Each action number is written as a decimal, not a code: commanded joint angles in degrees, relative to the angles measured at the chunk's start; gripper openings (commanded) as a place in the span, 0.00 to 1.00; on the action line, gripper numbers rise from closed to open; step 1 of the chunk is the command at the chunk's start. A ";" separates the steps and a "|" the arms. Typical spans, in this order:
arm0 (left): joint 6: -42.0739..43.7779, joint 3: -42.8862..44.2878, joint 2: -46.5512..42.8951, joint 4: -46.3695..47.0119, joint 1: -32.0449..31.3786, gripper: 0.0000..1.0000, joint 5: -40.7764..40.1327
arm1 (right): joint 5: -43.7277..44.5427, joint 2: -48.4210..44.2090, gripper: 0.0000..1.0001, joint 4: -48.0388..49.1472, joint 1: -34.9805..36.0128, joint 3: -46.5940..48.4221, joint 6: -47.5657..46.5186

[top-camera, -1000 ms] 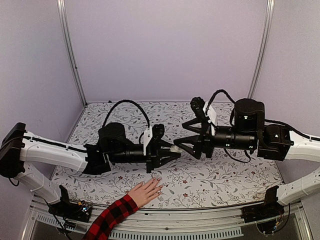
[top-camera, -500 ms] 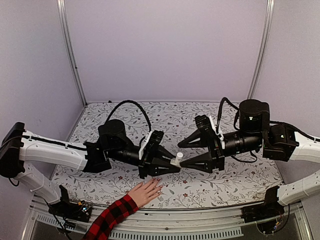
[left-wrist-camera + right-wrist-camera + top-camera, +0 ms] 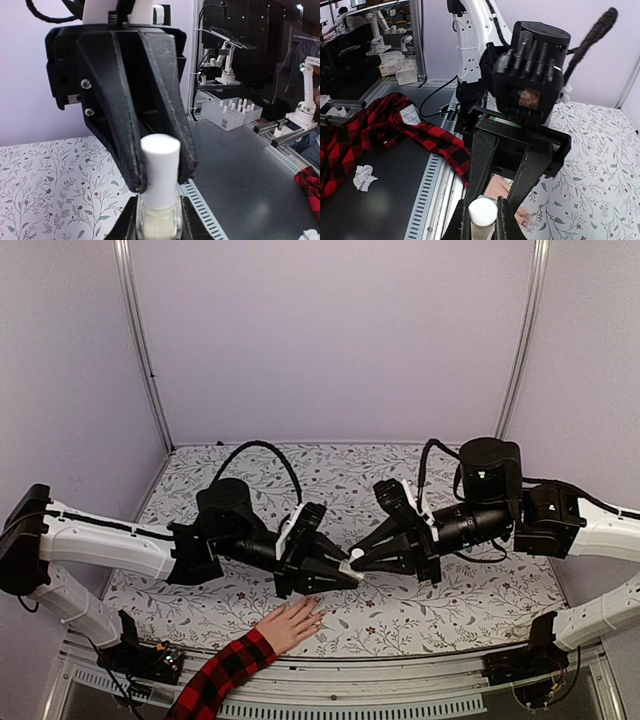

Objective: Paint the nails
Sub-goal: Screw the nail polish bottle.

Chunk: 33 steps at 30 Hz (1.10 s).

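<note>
A small clear bottle (image 3: 159, 222) of pale polish with a white cap (image 3: 160, 162) is held above the table. My left gripper (image 3: 345, 573) is shut on its glass body. My right gripper (image 3: 360, 560) is shut on the cap; its fingers (image 3: 125, 150) press the cap from both sides, which also shows in the right wrist view (image 3: 482, 214). A light-skinned hand (image 3: 293, 623) in a red-and-black plaid sleeve (image 3: 225, 672) lies flat on the table just below the bottle. Its nails (image 3: 316, 603) are tiny; some fingertips (image 3: 524, 218) show beneath my left gripper.
The floral tablecloth (image 3: 450, 590) covers the table. A metal rail (image 3: 400, 680) runs along the near edge. Lilac walls enclose the back and both sides. The two arms meet tip to tip over the table's near middle.
My right gripper was open and apart from the bottle; it has moved left and shut on the cap. My left gripper dipped slightly with the bottle. The hand has stayed put.
</note>
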 commanded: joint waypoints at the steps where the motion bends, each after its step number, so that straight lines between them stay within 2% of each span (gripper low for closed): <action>1: -0.45 0.60 -0.96 2.76 1.05 0.00 -3.32 | 1.30 1.52 0.00 -0.48 -0.15 2.31 1.29; 5: -0.07 -0.69 -2.65 3.32 1.45 0.00 -7.81 | 4.47 1.50 0.00 0.52 -0.11 1.91 3.00; 17: -1.19 -0.98 -4.36 3.91 1.10 0.00 -30.14 | 17.14 4.09 0.00 3.26 -0.11 2.19 9.19; 24: -1.63 -1.30 -3.21 6.35 0.11 0.00 -43.02 | 26.66 8.68 0.00 3.37 -0.11 4.29 13.38; 33: -1.25 0.98 1.72 8.03 -1.44 0.00 -57.85 | 34.77 13.99 0.00 4.38 -0.11 6.22 19.26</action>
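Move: The left fingers already hold the nail polish bottle upright at their pads, and its white cap stands about 4 cm above that hand, neither ahead nor aside. The right fingers are already around the cap at their own pads, with the bottle some 4 cm straight below. The person's hand lies on the table about 10 cm to the left of the left hand, 2 cm back and roughly 24 cm below. Both hands keep hold and sweep forward 12 cm, left twisting bottle counter-clockwise about 45 degrees, right cap clockwise. ##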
